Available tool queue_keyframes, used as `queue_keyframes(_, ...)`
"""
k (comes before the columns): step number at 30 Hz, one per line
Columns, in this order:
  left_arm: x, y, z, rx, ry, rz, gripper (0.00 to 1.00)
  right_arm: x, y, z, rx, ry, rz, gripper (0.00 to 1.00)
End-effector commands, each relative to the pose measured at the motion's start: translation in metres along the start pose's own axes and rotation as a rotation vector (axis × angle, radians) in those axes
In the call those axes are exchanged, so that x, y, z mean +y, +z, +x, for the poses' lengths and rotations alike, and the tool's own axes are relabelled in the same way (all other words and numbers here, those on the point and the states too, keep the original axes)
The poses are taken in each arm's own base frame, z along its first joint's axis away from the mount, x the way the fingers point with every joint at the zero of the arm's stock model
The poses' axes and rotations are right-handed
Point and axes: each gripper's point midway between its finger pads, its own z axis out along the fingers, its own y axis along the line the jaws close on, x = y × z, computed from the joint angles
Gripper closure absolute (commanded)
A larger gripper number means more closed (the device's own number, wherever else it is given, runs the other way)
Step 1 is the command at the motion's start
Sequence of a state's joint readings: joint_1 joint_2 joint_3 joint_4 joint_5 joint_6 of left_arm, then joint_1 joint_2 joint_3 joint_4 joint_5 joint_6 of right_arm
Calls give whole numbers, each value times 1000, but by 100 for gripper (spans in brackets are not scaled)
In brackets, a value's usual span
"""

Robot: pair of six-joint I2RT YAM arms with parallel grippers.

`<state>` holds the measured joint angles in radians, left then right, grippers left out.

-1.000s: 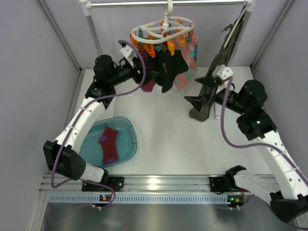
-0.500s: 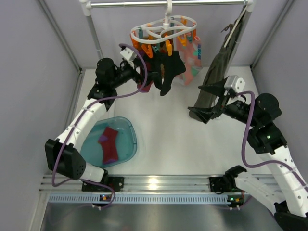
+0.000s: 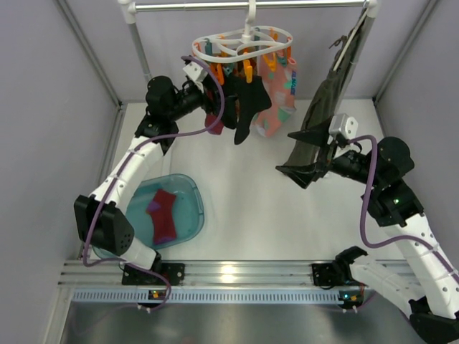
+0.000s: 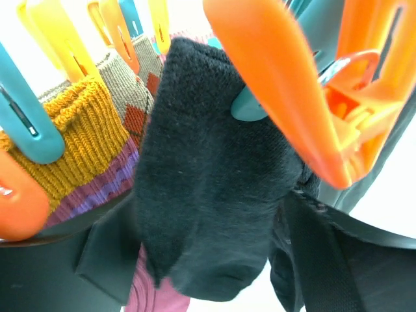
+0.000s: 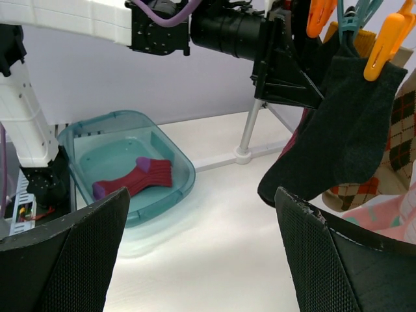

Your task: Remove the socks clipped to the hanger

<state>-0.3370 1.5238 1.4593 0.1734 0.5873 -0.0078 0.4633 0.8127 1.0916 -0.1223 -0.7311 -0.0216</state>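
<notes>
The white hanger (image 3: 242, 44) with orange and teal clips hangs from the top rail. Clipped to it are a black sock (image 3: 246, 107), a pink patterned sock (image 3: 276, 100) and a maroon one (image 3: 211, 123). My left gripper (image 3: 219, 100) is open at the rack's left side, and the black sock (image 4: 214, 195) hangs between its fingers (image 4: 58, 260) under an orange clip (image 4: 279, 84). A mustard and purple sock (image 4: 84, 130) is beside it. My right gripper (image 3: 297, 154) is open and holds nothing, right of the socks, looking at the black sock (image 5: 344, 136).
A teal bin (image 3: 197, 195) at the front left holds a red sock (image 3: 163, 215); it also shows in the right wrist view as the bin (image 5: 175, 195). A long olive garment (image 3: 326, 100) hangs on a slim hanger just behind my right gripper. Grey walls close in both sides.
My left gripper has pushed in among the clipped socks. My right arm shifted a little toward the front. The hanger has barely moved.
</notes>
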Motion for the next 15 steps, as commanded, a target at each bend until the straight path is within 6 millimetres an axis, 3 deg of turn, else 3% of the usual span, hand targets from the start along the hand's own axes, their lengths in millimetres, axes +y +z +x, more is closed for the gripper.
queue_keyframes(1, -2, 3, -36, -100, 100, 40, 20, 14, 3, -16, -56, -40, -76, 11)
queue_keyframes(3, -5, 3, -35, -100, 92, 51, 35, 16, 4, -15, -59, -43, -88, 11)
queue_keyframes(4, -7, 1, -38, -108, 90, 53, 57, 17, 3, -15, -61, -43, -89, 11)
queue_keyframes(6, -9, -3, -26, -91, 45, 42, 70, 17, 4, -14, -67, -40, -90, 12)
queue_keyframes(7, -12, -10, -33, -109, 47, 22, 77, 17, 5, -15, -69, -42, -90, 12)
queue_keyframes(9, -8, -15, -34, -125, 41, -82, 84, 18, 5, -15, -72, -10, -91, 12)
queue_keyframes(10, -14, -23, -34, -130, 40, -106, 88, 18, 6, -16, -73, -2, -88, 12)
queue_keyframes(11, -27, -21, -33, -131, 35, -101, 98, 16, 6, -20, -80, -3, -76, 12)
queue_keyframes(13, -29, -28, -37, -148, -4, -186, 100, 14, 4, -27, -94, 6, -51, 13)
queue_keyframes(14, -45, -25, -38, -154, -16, -166, 100, 10, 2, -33, -107, 23, -16, 13)
queue_keyframes(15, -49, -27, -39, -160, -26, -188, 100, 10, 0, -37, -115, 31, 2, 13)
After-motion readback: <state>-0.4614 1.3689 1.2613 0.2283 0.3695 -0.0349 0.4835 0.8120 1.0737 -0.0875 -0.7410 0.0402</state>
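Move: The nearer black sock hangs between the left hand's open fingers, its middle about 1 cm ahead, 1 cm to the right and 1 cm above. The mustard-cuffed purple sock hangs some 6 cm ahead and 5 cm to the left, at much the same height; the second black sock is level ahead and about 8 cm to the right. From the right hand, the nearer black sock is roughly 22 cm ahead and 19 cm to the left, near its height. The nearer black sock is pinched as the left fingers shut from wide open almost fully, the hand first staying nearly in place. Then, quickening, the hand draws the cloth back towards the base by some 4 cm, sinking and easing right by about 1 cm each, away from the clips, the fingers keeping their pinch. ##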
